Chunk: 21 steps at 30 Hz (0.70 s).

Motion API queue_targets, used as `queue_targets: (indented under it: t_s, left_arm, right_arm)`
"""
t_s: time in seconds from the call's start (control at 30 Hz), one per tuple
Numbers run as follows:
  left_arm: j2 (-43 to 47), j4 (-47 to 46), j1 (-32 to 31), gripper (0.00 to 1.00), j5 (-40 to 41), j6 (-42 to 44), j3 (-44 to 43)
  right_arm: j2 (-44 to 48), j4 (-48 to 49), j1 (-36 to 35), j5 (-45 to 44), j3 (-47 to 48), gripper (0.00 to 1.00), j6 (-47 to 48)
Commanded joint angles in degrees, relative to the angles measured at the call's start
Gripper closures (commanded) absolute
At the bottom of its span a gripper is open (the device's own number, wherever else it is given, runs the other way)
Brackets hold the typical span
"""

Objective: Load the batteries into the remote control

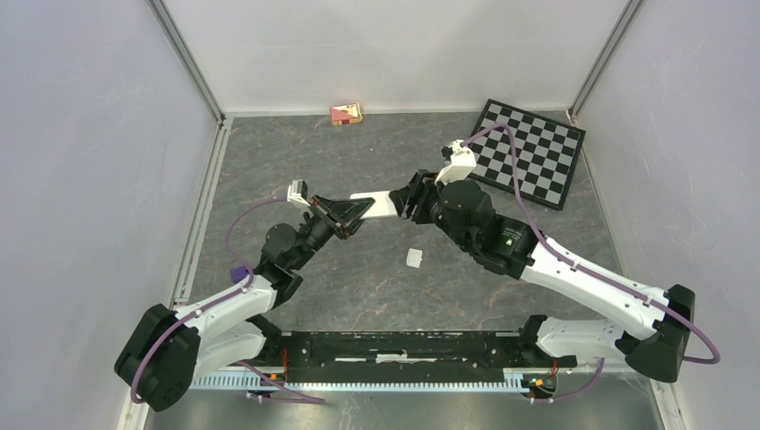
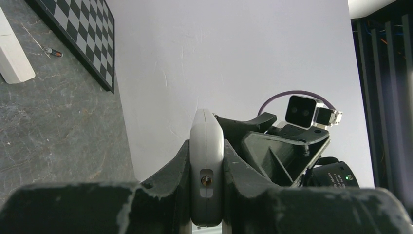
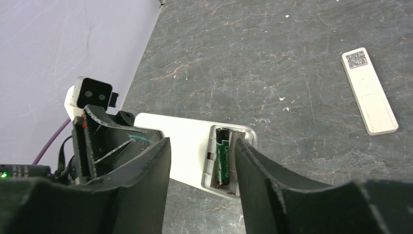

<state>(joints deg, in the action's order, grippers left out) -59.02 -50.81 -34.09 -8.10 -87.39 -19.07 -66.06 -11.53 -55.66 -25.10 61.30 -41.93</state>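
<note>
My left gripper (image 1: 345,215) is shut on the white remote control (image 1: 375,204), holding it above the table by its sides; in the left wrist view the remote control (image 2: 206,131) stands edge-on between the left gripper (image 2: 206,146) jaws. My right gripper (image 1: 408,202) is open at the remote's far end. In the right wrist view the right gripper (image 3: 202,146) straddles the open battery compartment without gripping. One green-and-black battery (image 3: 223,156) lies in that compartment. Another small battery (image 2: 52,51) lies on the table beside the chessboard.
A white battery cover (image 3: 370,92) with a printed code lies flat on the dark table (image 1: 358,287), seen as a small white piece (image 1: 415,257). A chessboard (image 1: 529,152) lies at the back right. A small red box (image 1: 346,114) sits by the back wall.
</note>
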Motion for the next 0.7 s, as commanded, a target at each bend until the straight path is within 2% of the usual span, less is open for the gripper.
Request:
queue_targets:
  t_s: [0.0,0.2,0.3,0.4,0.57,0.67]
  left_arm:
    - [-0.31,-9.31,0.6,0.98,0.07,-2.51,0.14]
    - [-2.59,-15.88,0.86,0.98,0.34,-3.28,1.28]
    - [-3.0,-18.59,1.02,0.98,1.52,-3.48,1.69]
    - [-2.37,-18.41,1.01,0.98,2.05,-1.2,0.35]
    - [-2.16,-20.41,1.27,0.98,3.1,-0.66,-0.1]
    - [-2.23,-24.43,2.01,0.98,4.69,-3.26,0.8]
  right_arm:
    - [1.1,-1.44,0.4,1.31,3.95,0.42,0.43]
    - [2.67,-1.66,0.38,3.48,5.94,0.35,-1.6]
    - [4.75,-2.53,0.38,2.43,5.67,0.16,-1.76]
    - [7.65,-0.16,0.38,1.7,3.34,0.06,-2.33]
    - [9.68,0.38,0.42,0.72,1.46,0.02,-7.85]
    - [10.85,6.1,0.35,2.08,-3.21,0.02,-13.9]
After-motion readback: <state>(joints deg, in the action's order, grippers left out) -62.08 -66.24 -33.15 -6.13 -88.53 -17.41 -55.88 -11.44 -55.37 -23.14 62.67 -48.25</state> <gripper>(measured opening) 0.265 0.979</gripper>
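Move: Just beyond the right fingertips, about 1 cm ahead, 1 cm left and 2 cm below, lies the green battery in the held remote's open compartment. On the table some 28 cm lower are the battery cover, 4 cm right and 1 cm back of the right hand, the spare remote, 16 cm ahead and 8 cm right, and the loose battery, 16 cm ahead and 18 cm right. From the left hand, the green battery is roughly 6 cm right, 1 cm ahead and 1 cm higher. Opening from about half to fully wide, the right fingers clear the compartment end of the remote as the hand climbs nearly 8 cm, speeding up, and then draws back and right, rolling some 15 degrees with its left side rising. Meanwhile the left hand keeps its pinch on the remote, lifting it about 3.5 cm and tipping its fingers upward by some 10 degrees. ##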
